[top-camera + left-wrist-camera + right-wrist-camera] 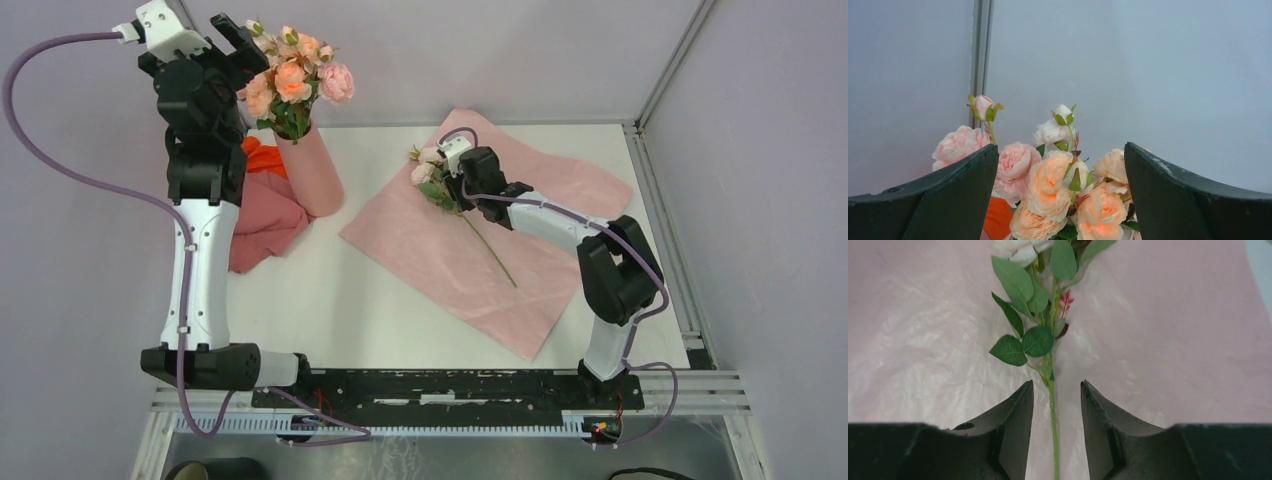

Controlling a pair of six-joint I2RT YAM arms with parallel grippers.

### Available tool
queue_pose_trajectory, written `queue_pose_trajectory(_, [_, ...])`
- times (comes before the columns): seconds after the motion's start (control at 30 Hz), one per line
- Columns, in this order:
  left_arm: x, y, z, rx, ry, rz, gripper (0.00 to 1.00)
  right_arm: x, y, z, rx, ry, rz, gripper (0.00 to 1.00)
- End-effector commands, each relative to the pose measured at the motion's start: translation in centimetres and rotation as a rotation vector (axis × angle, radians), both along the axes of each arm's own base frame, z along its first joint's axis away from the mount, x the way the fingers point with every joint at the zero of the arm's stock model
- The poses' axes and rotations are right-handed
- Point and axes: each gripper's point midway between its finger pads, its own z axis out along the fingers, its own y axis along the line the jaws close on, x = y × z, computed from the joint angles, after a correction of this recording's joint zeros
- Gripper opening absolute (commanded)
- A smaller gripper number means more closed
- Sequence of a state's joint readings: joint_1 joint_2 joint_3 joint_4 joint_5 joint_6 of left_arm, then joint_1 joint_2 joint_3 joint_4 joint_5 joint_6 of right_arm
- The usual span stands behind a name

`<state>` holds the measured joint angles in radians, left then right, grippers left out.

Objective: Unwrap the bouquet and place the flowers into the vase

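Note:
The pale-pink vase (314, 172) stands at the back left and holds several pink and peach flowers (295, 75). My left gripper (232, 48) hangs open just left of and above those blooms. The left wrist view shows the roses (1063, 190) between its wide-spread fingers (948, 195). The bouquet's pink sheet (480, 260) lies spread flat in the middle right. One rose with a long green stem (492, 252) lies on it. My right gripper (452, 188) is low over this flower, open. Its fingers straddle the stem (1053, 415) without touching it.
A salmon-pink cloth (262, 222) and an orange cloth (262, 156) lie bunched against the left side of the vase, under my left arm. Grey walls and a metal frame (660, 70) close in the white table (330, 300).

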<state>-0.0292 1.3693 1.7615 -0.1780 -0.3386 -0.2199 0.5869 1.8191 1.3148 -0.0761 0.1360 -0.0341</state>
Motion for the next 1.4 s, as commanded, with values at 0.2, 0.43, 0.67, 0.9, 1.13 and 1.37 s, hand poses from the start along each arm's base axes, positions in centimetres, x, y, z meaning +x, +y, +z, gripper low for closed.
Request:
queue_pose_trajectory(0.2, [-2.5,-3.2,3.5,-0.045,-0.107,-0.191,1.00,0.4,-1.3,-3.9,-0.099,0.127,-0.056,0.48])
queue_pose_trajectory(0.43, [-2.3,-7.3,1.5,-0.106,-0.104,-0.422,1.00,0.3,-2.4,-7.6,-0.103,0.200,-0.069,0.47])
queue_pose_trajectory(0.67, [-1.1,-8.3,-1.9,-0.126,-0.047,-0.469,1.00,0.4,-2.8,-9.5,-0.085,0.243,-0.056,0.43])
queue_pose_trajectory(0.9, [-1.2,-8.3,-2.4,-0.124,-0.043,-0.469,1.00,0.0,-2.8,-10.6,-0.090,0.272,-0.045,0.43])
queue_pose_trajectory(1.13, [-1.5,-7.9,-1.9,-0.112,-0.048,-0.445,1.00,-0.4,-2.8,-10.0,-0.080,0.266,-0.038,0.45])
queue_pose_trajectory(1.37, [-1.1,-8.2,-2.1,-0.112,-0.043,-0.455,1.00,-0.2,-2.7,-6.6,-0.015,0.178,-0.056,0.48])
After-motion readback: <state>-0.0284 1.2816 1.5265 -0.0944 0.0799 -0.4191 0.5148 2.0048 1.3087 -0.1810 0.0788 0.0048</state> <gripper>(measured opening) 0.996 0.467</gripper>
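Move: The last flower lies on the pink paper with its middle about 12 cm below the right hand, some 3 cm to its right and about 1 cm ahead. The paper's middle is roughly 9 cm right and 5 cm back; the vase stands about 23 cm to the left and 5 cm farther out. From the high left hand the flower is about 32 cm right, 3 cm ahead and 53 cm below, the vase about 8 cm ahead and 5 cm right. The right fingertips come down onto the paper right beside the flower's stem, half open and not closing: the hand sinks about 11 cm, shifts some 3 cm right and tips downward about 15 degrees. The empty left hand, wide open, rises and backs slightly, then swings some 8 cm right and down in front of the bouquet in the vase, turning about 25 degrees clockwise, and stops. ##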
